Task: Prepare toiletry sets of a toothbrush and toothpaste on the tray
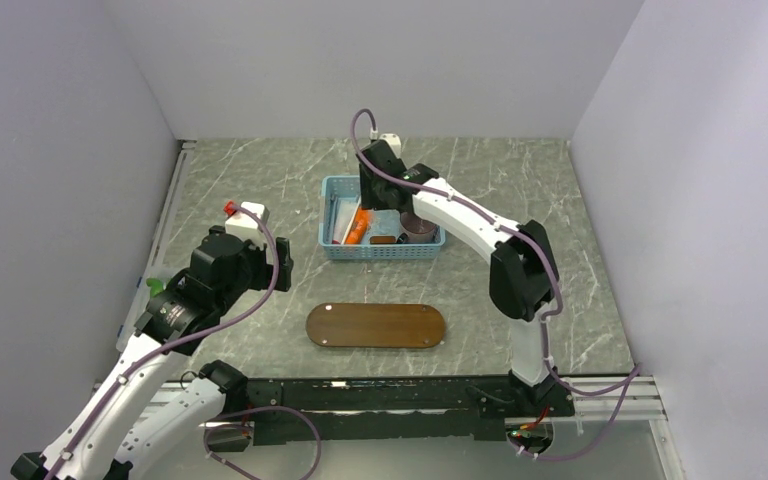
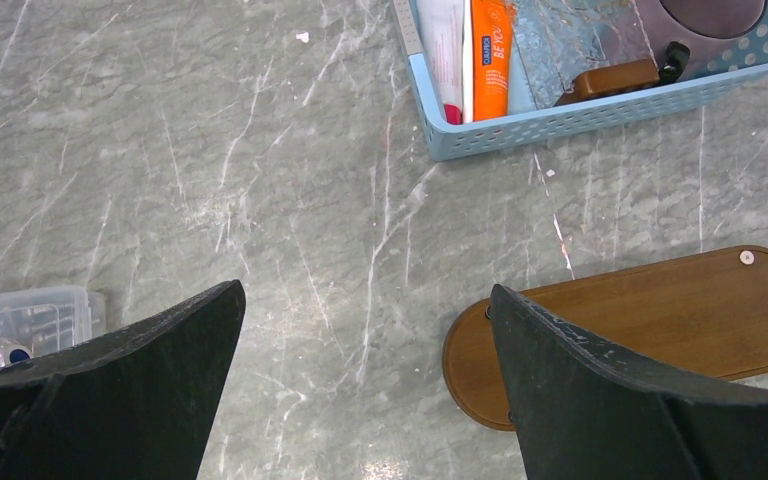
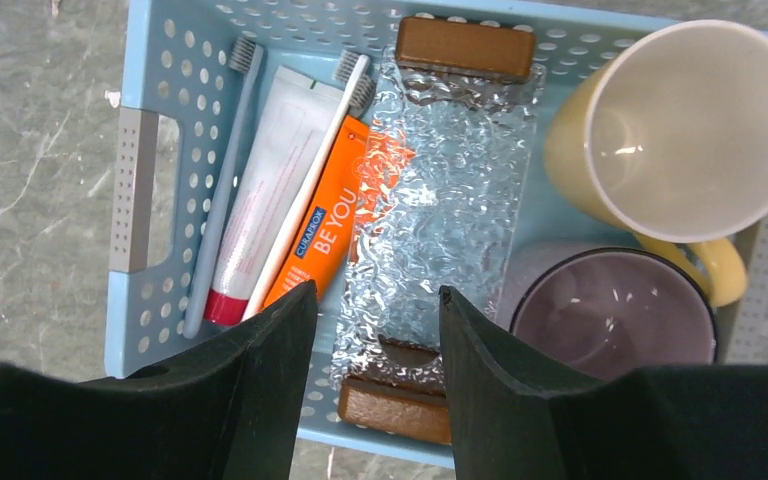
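The dark-brown oval tray (image 1: 376,325) lies bare on the marble table, also in the left wrist view (image 2: 660,310). Behind it stands a light-blue basket (image 1: 380,250) holding the orange toothpaste (image 3: 325,235), a white tube with a red cap (image 3: 260,190), a grey-blue toothbrush (image 3: 222,190) and a white toothbrush (image 3: 305,190). My right gripper (image 3: 377,300) hovers over the basket, open, with nothing between its fingers. The orange toothpaste lies just beyond the tip of its left finger. My left gripper (image 2: 365,300) stands wide open over bare table, left of the tray's end.
The basket also holds a crinkled clear case with brown ends (image 3: 430,200), a yellow mug (image 3: 680,130) and a purple cup (image 3: 610,320). A clear plastic box (image 2: 30,315) sits at the table's left edge. White walls enclose three sides.
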{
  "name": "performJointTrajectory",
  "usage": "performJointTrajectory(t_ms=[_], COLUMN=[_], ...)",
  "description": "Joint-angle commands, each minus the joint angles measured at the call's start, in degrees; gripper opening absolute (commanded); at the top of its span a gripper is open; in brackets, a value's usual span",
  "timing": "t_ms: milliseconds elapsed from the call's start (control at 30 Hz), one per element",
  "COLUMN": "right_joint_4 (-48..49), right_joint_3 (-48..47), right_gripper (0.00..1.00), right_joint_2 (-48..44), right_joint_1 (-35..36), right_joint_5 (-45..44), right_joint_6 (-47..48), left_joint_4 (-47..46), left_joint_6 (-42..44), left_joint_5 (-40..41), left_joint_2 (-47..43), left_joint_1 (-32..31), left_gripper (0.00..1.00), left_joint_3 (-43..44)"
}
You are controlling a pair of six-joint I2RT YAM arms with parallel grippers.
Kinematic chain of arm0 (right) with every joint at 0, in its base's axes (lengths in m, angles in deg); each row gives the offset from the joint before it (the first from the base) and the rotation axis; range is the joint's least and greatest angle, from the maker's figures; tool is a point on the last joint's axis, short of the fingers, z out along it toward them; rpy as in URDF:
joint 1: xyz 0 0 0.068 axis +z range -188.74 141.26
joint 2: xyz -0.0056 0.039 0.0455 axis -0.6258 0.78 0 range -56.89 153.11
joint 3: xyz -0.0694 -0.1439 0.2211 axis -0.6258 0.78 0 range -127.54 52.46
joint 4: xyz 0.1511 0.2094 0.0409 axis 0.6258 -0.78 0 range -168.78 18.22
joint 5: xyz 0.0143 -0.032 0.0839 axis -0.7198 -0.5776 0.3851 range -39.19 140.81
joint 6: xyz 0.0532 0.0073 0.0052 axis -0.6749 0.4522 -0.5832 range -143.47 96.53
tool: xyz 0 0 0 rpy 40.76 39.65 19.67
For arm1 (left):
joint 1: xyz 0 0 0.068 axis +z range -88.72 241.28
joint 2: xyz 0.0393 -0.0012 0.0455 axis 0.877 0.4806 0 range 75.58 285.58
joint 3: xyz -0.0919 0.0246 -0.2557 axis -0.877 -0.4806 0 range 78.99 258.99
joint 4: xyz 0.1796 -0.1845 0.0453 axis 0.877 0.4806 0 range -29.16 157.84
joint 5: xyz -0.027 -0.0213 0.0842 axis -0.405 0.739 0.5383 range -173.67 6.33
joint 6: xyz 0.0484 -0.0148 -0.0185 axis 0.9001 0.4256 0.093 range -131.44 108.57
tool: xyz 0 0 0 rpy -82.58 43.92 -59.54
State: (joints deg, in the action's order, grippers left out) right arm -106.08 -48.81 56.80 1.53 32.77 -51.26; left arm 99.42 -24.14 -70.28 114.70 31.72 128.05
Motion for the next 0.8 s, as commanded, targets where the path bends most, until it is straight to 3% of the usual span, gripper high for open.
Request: performJointTrajectory(t_ms=[0,767], right_joint_4=[-1.20,-2.60], right_joint_3=[-4.24,-9.92], right_gripper=[0.51,0.51], right_joint_2=[1.74,12.75], right_joint_1=[0.56,1.04], right_joint_5=[-1.47,-3.97], right_joint_6=[-2.56,-6.75], left_joint_4=[-1.19,-1.39], left_joint_6=[1.01,0.93], left_joint_5=[-0.41,-2.20], left_joint_2=[-0.48,-0.79], left_joint_1=[0.21,0.25], left_gripper=[0.99,0.99], left_joint_3=[-0.01,-0.10])
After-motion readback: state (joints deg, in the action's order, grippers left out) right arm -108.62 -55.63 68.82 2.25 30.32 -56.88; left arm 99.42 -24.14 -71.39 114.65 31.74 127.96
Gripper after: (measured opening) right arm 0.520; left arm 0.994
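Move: Down in the basket, the orange toothpaste lies about 12 cm below the right hand, 4 cm to its left and 1 cm ahead. The white toothbrush lies along its left side, 5 cm left of the hand and 2 cm ahead. The clear package is almost underneath, 2 cm right and 1 cm ahead, and the purple mug stands 10 cm right and 2 cm back. From the left hand, the toothpaste is roughly 20 cm ahead, 15 cm right and 19 cm below. Sinking some 6.5 cm towards the orange toothpaste in the basket, the right hand eases slightly left and forward as it goes. The fingers stay about half open while the wrist tips them down by about 5 degrees and turns just as little clockwise, nearer the slant of the tube; they still hang over the toothpaste and the clear package, with no touch to be seen. ##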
